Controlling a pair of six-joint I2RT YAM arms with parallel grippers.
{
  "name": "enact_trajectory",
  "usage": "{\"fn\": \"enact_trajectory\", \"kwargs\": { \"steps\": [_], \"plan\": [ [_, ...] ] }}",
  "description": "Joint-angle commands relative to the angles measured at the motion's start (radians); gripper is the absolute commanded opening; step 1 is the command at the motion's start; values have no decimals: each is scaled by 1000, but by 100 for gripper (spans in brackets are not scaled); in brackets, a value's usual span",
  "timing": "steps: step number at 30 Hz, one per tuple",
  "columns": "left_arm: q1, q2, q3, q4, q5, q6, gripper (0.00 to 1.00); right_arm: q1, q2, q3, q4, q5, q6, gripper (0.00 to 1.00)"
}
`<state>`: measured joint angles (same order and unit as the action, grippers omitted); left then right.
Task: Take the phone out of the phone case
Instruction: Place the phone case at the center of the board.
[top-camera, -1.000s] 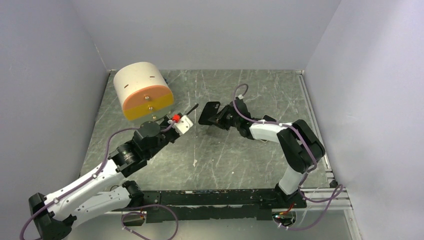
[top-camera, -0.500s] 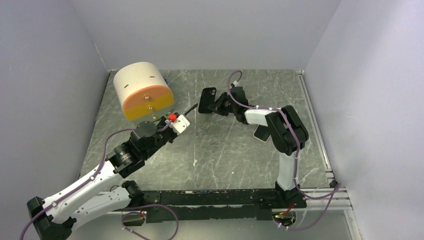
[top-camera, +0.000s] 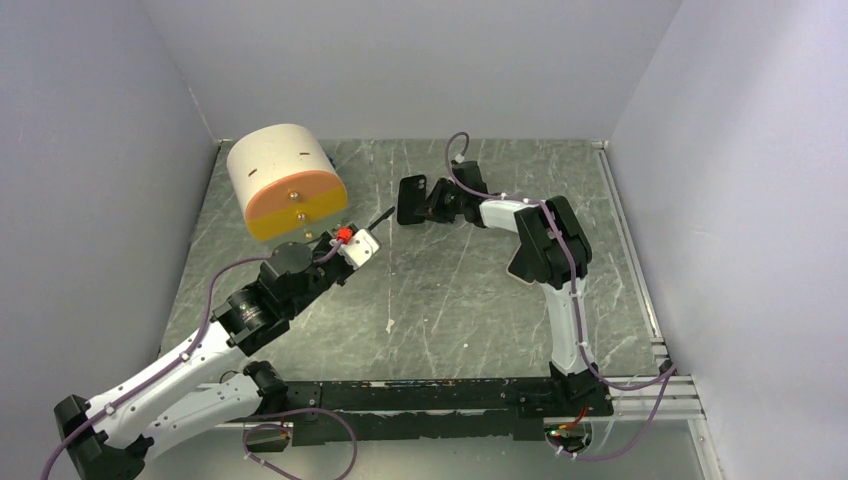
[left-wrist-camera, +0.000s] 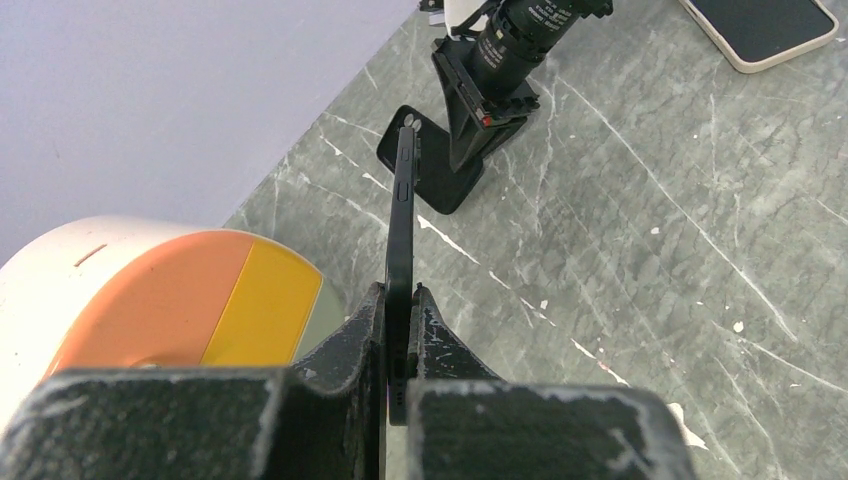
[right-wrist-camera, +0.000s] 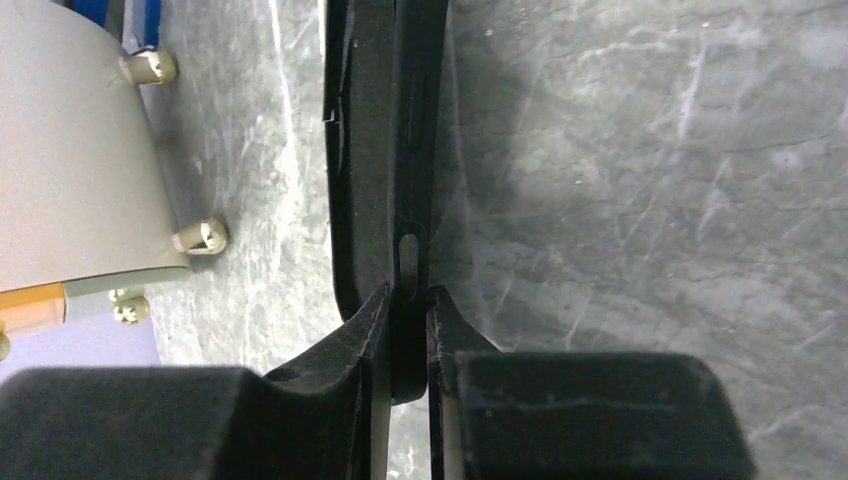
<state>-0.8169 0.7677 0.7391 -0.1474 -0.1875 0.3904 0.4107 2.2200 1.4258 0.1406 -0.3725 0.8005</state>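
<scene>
My left gripper (top-camera: 368, 228) is shut on a thin black phone (top-camera: 384, 215), held on edge above the table. In the left wrist view the phone (left-wrist-camera: 402, 220) sticks out edge-on from between the fingers of that gripper (left-wrist-camera: 400, 300). My right gripper (top-camera: 432, 207) is shut on the black phone case (top-camera: 410, 198) at the back middle of the table. In the right wrist view the case (right-wrist-camera: 385, 120) runs edge-on from the shut gripper (right-wrist-camera: 408, 300), low over the table. The case (left-wrist-camera: 430, 170) also shows beyond the phone's tip, apart from it.
A big cream drum with an orange and yellow face (top-camera: 285, 180) stands at the back left, close to my left gripper. A second phone in a cream case (left-wrist-camera: 765, 25) lies flat to the right, under my right arm (top-camera: 545, 240). Grey walls close in three sides.
My right gripper has carried the black case toward the back and a little left, away from the phone. The right arm has stretched out. The left gripper has barely shifted.
</scene>
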Motion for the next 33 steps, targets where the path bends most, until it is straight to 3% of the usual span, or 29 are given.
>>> {"fn": "enact_trajectory", "kwargs": {
  "steps": [1, 13, 20, 33],
  "plan": [
    [11, -14, 8, 96, 20, 8, 3, -26, 22, 51, -41, 8, -38, 18],
    [20, 29, 11, 92, 56, -6, 3, -66, -143, -65, -74, 128, -90, 77],
    [19, 71, 7, 102, 58, -10, 3, -54, -418, -356, 103, 117, 100, 97],
    [4, 172, 19, 119, 65, 36, 3, 148, -770, -658, 282, 135, 329, 99]
  ]
}}
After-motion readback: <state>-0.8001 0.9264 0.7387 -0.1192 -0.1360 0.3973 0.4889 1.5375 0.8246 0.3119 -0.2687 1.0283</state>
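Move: Just ahead and to the left of the right fingers, which still pinch its near right edge, the phone case has its middle about 3 cm farther out, 3 cm left and 1 cm lower. The beige phone lies roughly 12 cm back and 25 cm to the right of the right hand; the drawer cabinet stands some 30 cm to its left and 2 cm ahead. From the left hand, the case is about 24 cm ahead, 14 cm right and 26 cm below. Opening wide from almost shut, the right fingers let go of the phone case and slide off to the right by about 6 cm, after a small reach forward; the hand then lifts and pulls back, ending some 12 cm higher and 12 cm nearer its base. Meanwhile the left hand, still gripping the black phone, sinks about 4 cm and eases right and slightly forward towards the case, tipping down a little. ##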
